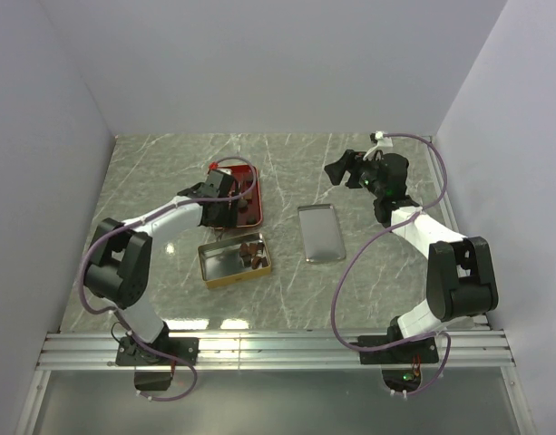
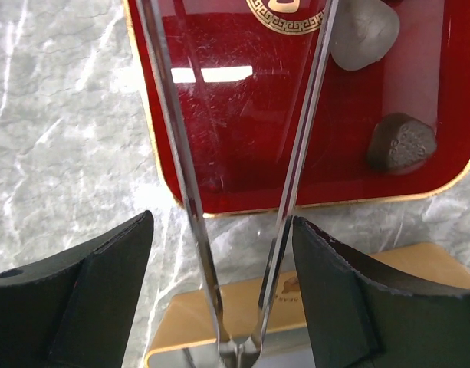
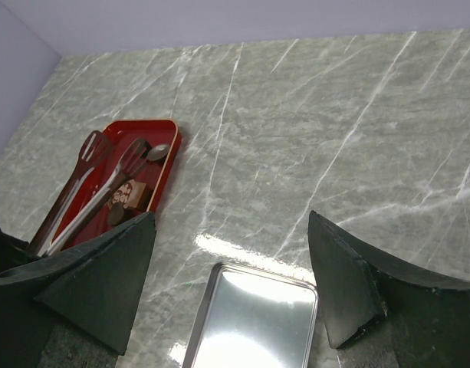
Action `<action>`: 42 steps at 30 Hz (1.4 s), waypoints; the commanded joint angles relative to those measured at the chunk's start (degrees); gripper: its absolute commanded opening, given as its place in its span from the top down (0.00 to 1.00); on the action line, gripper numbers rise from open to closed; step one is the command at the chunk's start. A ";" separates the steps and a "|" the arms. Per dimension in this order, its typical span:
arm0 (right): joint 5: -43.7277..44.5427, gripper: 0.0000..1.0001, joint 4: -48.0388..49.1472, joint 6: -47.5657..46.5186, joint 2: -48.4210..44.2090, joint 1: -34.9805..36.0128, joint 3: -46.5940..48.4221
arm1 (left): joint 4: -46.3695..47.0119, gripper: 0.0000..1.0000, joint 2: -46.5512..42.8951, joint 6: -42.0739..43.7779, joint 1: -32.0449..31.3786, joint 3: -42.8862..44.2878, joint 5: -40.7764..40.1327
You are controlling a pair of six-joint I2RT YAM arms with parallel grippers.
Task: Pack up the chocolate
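Several dark chocolate pieces [image 1: 253,252] lie in the gold tin [image 1: 219,265] and more [image 1: 248,210] in the red tray [image 1: 257,186]. My left gripper [image 1: 221,201] hovers over the tray's near end, open around metal tongs [image 2: 190,192]. The right finger touches one tong arm and the left finger stands apart from the other. In the left wrist view a dark piece [image 2: 401,143] and a pale rounded piece [image 2: 363,34] rest on the tray [image 2: 235,130]. My right gripper [image 1: 338,168] hangs open and empty, high at the back right.
The tin's silver lid [image 1: 320,233] lies flat right of the tin and below my right gripper [image 3: 231,217] in its wrist view, lid [image 3: 254,322]. The tongs' dark tips [image 3: 112,152] rest over the tray's far end. White walls close the marble table on three sides.
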 commanded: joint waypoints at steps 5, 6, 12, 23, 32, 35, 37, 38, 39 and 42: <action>0.32 0.13 1.36 -0.44 -0.56 -0.45 2.24 | 3.32 0.26 3.65 1.22 0.60 2.85 2.86; 0.32 0.13 1.44 -0.44 -0.65 -0.45 2.15 | 3.33 0.28 4.44 1.40 0.69 2.93 3.48; 0.15 0.13 1.45 -0.35 0.14 -0.63 2.41 | 2.10 0.50 4.37 1.58 0.69 3.37 2.61; -0.21 0.13 1.45 -0.35 0.93 -0.45 3.03 | -8.09 0.56 -1.96 0.08 -2.46 8.11 -5.38; -0.21 0.13 1.53 -0.18 -0.82 -0.54 1.98 | -17.75 0.54 -8.82 -0.97 -7.30 10.32 -3.63; -0.12 0.13 1.80 -0.09 -1.96 -0.54 1.27 | -20.66 0.53 -11.10 -2.20 -8.36 9.53 -4.34; -0.12 0.13 1.97 0.00 -2.31 -0.54 1.01 | -21.45 0.53 -12.77 -2.99 -8.54 8.48 -2.86; -0.20 0.13 1.89 0.09 -2.49 -0.45 1.01 | -21.81 0.53 -13.21 -3.17 -8.89 8.12 -2.41; -0.29 0.13 1.97 0.09 -2.40 -0.54 1.01 | -22.33 0.53 -13.83 -3.34 -9.15 7.60 -1.97; -0.47 0.13 1.97 0.17 -2.84 -0.54 0.92 | -23.91 0.55 -13.75 -3.70 -10.56 7.42 -1.44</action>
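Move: The left hand holds the metal tongs. The chocolate they reach for, in the far part of the red tray, lies about 12 cm ahead of that hand, 4 cm to its right and 5 cm below. Another chocolate sits roughly 7 cm ahead and 5 cm right, and one in the tray's near right corner about 3 cm ahead and 6 cm right; the gold box's middle is some 8 cm back and 3 cm right. From the idle right hand, the target chocolate is around 19 cm left, 3 cm ahead and 18 cm below. The left hand sinks about 2 cm with a slight nudge forward, bringing the tongs' tips down towards the chocolate in the far part of the red tray, while its fingers squeeze the tong arms together from wide to about half open. Keeping that squeeze, it lifts some 10 cm, at first almost straight up, then draws back about 7 cm and a little to its right, carrying the tongs off the tray towards the gold box with only a slight clockwise turn. ##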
